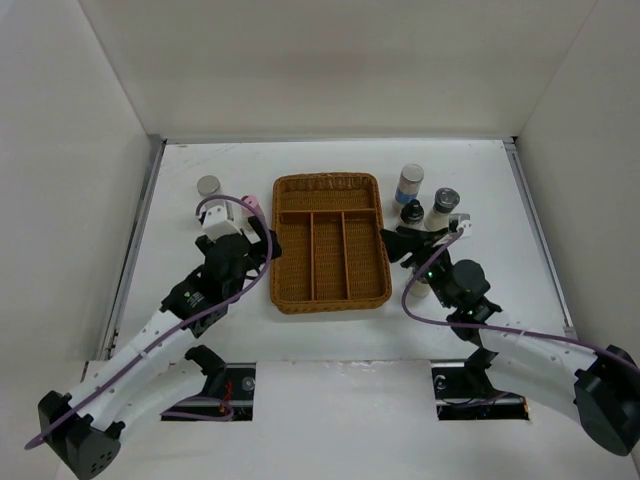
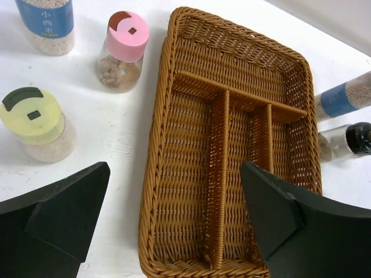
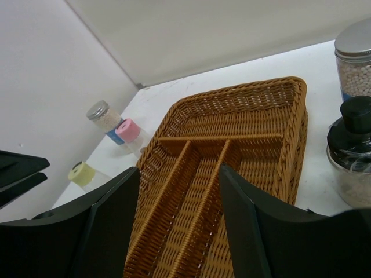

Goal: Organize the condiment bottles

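Note:
The condiment bottles stand in two groups beside the wicker tray (image 1: 285,285). On its left are a silver-capped bottle (image 1: 208,186), a pink-capped one (image 2: 123,49) and a pale-yellow-capped one (image 2: 35,121). To its right stand a silver-capped, blue-labelled bottle (image 1: 410,183) and two black-capped ones (image 1: 446,205) (image 1: 411,213). My left gripper (image 2: 174,197) hangs open over the tray's left edge, holding nothing. Over the tray's right edge my right gripper (image 3: 178,174) is also open and empty, with a black-capped bottle (image 3: 351,150) just to its right.
The tray (image 2: 191,40) has one cross compartment at the far end and three long ones, all without bottles. White walls close in the table on the left, back and right. A pale bottle (image 1: 424,283) shows partly under the right arm.

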`<action>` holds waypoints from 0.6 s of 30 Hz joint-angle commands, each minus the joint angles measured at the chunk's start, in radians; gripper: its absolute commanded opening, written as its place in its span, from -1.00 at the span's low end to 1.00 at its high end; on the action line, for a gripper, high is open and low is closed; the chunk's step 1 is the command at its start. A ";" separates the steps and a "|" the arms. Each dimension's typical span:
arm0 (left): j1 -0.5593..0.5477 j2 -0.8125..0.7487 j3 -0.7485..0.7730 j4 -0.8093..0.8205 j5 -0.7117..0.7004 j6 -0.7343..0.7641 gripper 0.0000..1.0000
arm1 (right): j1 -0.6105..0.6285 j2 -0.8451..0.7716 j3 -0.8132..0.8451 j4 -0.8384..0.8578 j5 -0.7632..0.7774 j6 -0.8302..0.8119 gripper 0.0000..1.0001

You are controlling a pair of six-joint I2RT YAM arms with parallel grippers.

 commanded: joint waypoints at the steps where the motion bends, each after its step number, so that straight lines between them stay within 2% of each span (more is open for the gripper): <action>1: 0.034 -0.021 0.021 0.047 -0.039 0.022 1.00 | 0.008 -0.016 0.045 0.073 -0.013 -0.019 0.28; 8: 0.069 0.042 0.076 0.139 -0.065 0.124 1.00 | 0.008 -0.002 0.054 0.070 -0.013 -0.012 0.28; 11: 0.074 0.112 0.129 0.172 -0.154 0.157 1.00 | 0.010 0.015 0.059 0.069 -0.013 -0.013 0.26; 14: 0.088 0.190 0.167 0.260 -0.216 0.210 1.00 | 0.010 0.024 0.079 0.032 -0.013 -0.016 -0.04; 17: 0.095 0.215 0.175 0.382 -0.179 0.244 1.00 | 0.016 0.021 0.100 -0.026 0.022 -0.010 -0.51; 18: 0.098 0.221 0.173 0.425 -0.156 0.258 1.00 | 0.016 0.018 0.100 -0.037 0.056 -0.007 -0.59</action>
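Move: The pink-capped bottle stands about 10 cm ahead of the left hand, some 3 cm to its left and 14 cm below. The grey-lidded bottle is about 7 cm farther left of it and 2 cm farther out; the yellow-capped one is level with the hand and 9 cm to its left. The basket's middle lies 4 cm ahead, 16 cm right. From the right hand the pink-capped bottle is roughly 8 cm ahead, 26 cm left. The pink-capped bottle is neared from above by the wide-open left hand, which first eases left, then goes mainly forward and up: about 6 cm out, 5 cm higher and 2 cm left overall. The wrist turns some 10 degrees counter-clockwise while its fingertips tilt up, touching nothing. The right hand almost stays put as its empty fingers close well over halfway. ##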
